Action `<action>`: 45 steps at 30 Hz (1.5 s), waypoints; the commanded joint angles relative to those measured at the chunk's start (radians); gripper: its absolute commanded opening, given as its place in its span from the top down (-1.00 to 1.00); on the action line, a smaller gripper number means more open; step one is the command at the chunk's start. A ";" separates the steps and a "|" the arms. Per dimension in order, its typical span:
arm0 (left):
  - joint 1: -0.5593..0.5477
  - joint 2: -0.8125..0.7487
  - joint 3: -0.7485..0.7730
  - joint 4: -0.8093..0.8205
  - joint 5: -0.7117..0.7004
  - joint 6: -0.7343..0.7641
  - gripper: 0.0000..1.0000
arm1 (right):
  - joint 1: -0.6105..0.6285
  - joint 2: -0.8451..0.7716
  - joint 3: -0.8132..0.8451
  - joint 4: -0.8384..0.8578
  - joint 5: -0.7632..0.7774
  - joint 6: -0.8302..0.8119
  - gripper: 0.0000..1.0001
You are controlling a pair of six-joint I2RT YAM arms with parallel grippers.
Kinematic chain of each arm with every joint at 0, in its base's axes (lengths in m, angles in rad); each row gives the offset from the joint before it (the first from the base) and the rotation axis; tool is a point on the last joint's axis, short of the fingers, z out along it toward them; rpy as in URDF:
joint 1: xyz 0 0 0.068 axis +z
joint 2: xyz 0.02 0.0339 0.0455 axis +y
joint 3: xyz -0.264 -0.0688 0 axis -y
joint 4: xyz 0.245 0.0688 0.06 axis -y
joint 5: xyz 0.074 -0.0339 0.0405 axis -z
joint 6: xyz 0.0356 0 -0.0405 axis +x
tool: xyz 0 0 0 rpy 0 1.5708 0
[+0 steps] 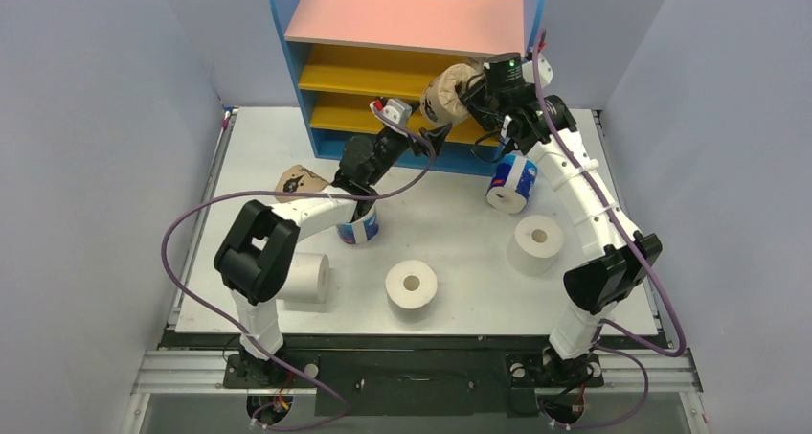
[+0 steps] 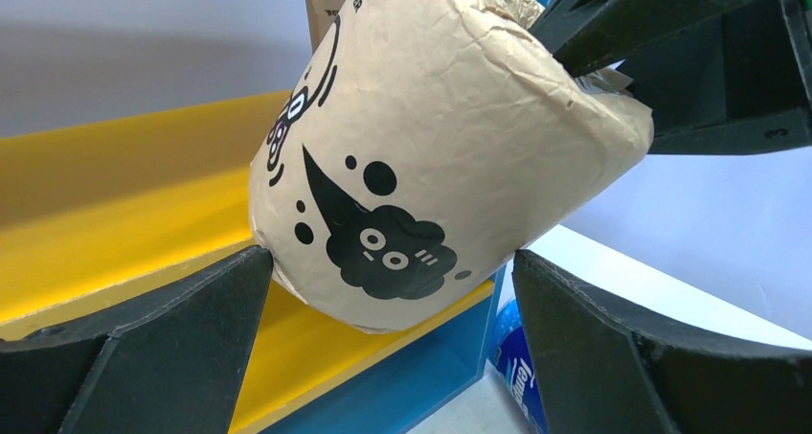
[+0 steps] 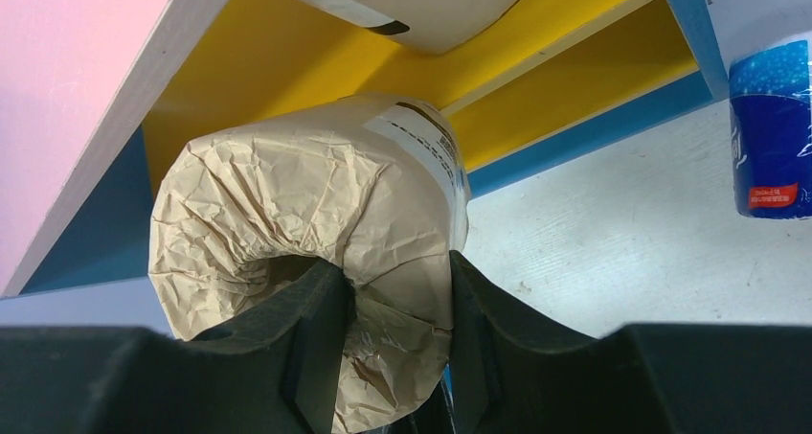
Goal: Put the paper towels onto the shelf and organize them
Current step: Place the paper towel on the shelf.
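My right gripper (image 1: 471, 89) is shut on a tan-wrapped paper towel roll (image 1: 448, 95), held in the air in front of the shelf (image 1: 407, 17) at the level of its yellow boards. In the right wrist view one finger (image 3: 316, 309) sits in the crumpled core end of the roll (image 3: 306, 194) and the other presses its outer wall. My left gripper (image 1: 400, 116) is open just below and left of this roll. In the left wrist view its fingertips (image 2: 244, 276) flank the roll (image 2: 421, 137), which carries a black cloud print, over a yellow board (image 2: 115, 185).
On the white table (image 1: 460, 228) stand a blue-and-white roll (image 1: 512, 183), another (image 1: 361, 229) half hidden under my left arm, a tan roll (image 1: 297, 180), and three white rolls (image 1: 539, 241) (image 1: 412, 285) (image 1: 308, 277). The blue-and-white roll (image 3: 771, 137) also shows beside the shelf's blue base.
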 commanded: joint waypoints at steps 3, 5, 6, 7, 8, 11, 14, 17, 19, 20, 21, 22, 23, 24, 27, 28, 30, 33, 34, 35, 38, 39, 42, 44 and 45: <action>-0.014 0.038 0.106 0.030 -0.013 0.012 -0.93 | -0.004 0.005 0.051 0.069 -0.022 0.019 0.30; -0.025 0.046 0.122 0.022 -0.027 0.026 -0.93 | -0.003 0.004 0.050 0.069 -0.027 0.018 0.30; -0.027 0.049 0.128 0.017 -0.033 0.030 -0.93 | -0.003 0.005 0.050 0.071 -0.029 0.017 0.29; -0.030 0.055 0.140 0.015 -0.040 0.035 -0.93 | -0.004 0.005 0.051 0.071 -0.033 0.017 0.28; -0.032 0.058 0.145 0.008 -0.044 0.037 -0.93 | -0.005 0.006 0.051 0.070 -0.033 0.016 0.26; -0.034 0.065 0.158 0.003 -0.063 0.037 -0.93 | -0.006 0.004 0.053 0.070 -0.040 0.012 0.22; -0.035 0.064 0.146 0.016 -0.094 0.031 -0.93 | -0.006 0.000 0.051 0.071 -0.046 0.004 0.14; -0.034 0.064 0.139 0.030 -0.121 0.025 -0.93 | -0.004 -0.002 0.054 0.071 -0.058 0.003 0.08; -0.033 0.064 0.140 0.035 -0.137 0.021 -0.93 | -0.002 -0.004 0.057 0.071 -0.064 0.002 0.04; -0.034 0.064 0.141 0.036 -0.152 0.021 -0.93 | -0.001 -0.006 0.057 0.071 -0.063 0.000 0.02; -0.033 0.063 0.141 0.037 -0.162 0.020 -0.93 | -0.001 -0.009 0.055 0.071 -0.063 0.000 0.01; -0.033 0.063 0.142 0.036 -0.177 0.019 -0.93 | -0.001 -0.012 0.053 0.072 -0.060 -0.002 -0.01; -0.031 0.063 0.142 0.036 -0.183 0.019 -0.93 | -0.001 -0.018 0.049 0.072 -0.059 -0.002 -0.03; -0.032 0.064 0.142 0.037 -0.194 0.019 -0.93 | 0.000 -0.021 0.046 0.070 -0.056 -0.005 -0.06; -0.027 0.068 0.145 0.037 -0.209 0.011 -0.93 | -0.002 -0.031 0.044 0.070 -0.054 -0.009 -0.10; -0.024 0.069 0.146 0.037 -0.215 0.003 -0.93 | -0.002 -0.032 0.043 0.068 -0.054 -0.010 -0.11; -0.019 0.072 0.148 0.038 -0.220 -0.006 -0.93 | -0.002 -0.036 0.041 0.067 -0.053 -0.014 -0.12; -0.013 0.072 0.151 0.038 -0.230 -0.018 -0.93 | -0.003 -0.042 0.039 0.069 -0.054 -0.018 -0.13; -0.010 0.072 0.152 0.038 -0.231 -0.020 -0.93 | -0.004 -0.045 0.038 0.068 -0.054 -0.018 -0.13; -0.008 0.071 0.155 0.037 -0.235 -0.022 -0.93 | -0.005 -0.046 0.038 0.068 -0.055 -0.021 -0.13; -0.002 0.073 0.165 0.027 -0.242 -0.024 -0.93 | -0.010 -0.056 0.038 0.067 -0.062 -0.027 -0.16; 0.001 0.073 0.173 0.024 -0.247 -0.026 -0.93 | -0.012 -0.057 0.039 0.067 -0.069 -0.028 -0.17; 0.007 0.076 0.185 0.016 -0.252 -0.034 -0.93 | -0.019 -0.065 0.039 0.067 -0.078 -0.037 -0.19; 0.009 0.078 0.195 0.012 -0.254 -0.038 -0.93 | -0.024 -0.066 0.040 0.067 -0.084 -0.041 -0.20; 0.009 0.078 0.199 0.012 -0.254 -0.038 -0.93 | -0.028 -0.067 0.041 0.068 -0.091 -0.040 -0.20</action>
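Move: My right hand still pinches the tilted paper towel by its rim. Its free spot on the upper yellow shelf is about 7 cm ahead, 7 cm left and 3 cm below; the shelved roll stands about 7 cm ahead and 3 cm right, the blue roll about 9 cm right and 27 cm below, level fore and aft. For my open left hand, the held paper towel is about 6 cm ahead, 3 cm right and 4 cm higher. My right hand lets its pinch go: the fingers spread until the outer one stands clear of the wrapper, the other still in the roll's hole, while the hand eases up some 1.5 cm. My left hand, wide open, nudges about 3 cm forward against the paper towel's side, veering slightly right and back, rising a little and turning slightly counter-clockwise, one fingertip pressing into the paper. ##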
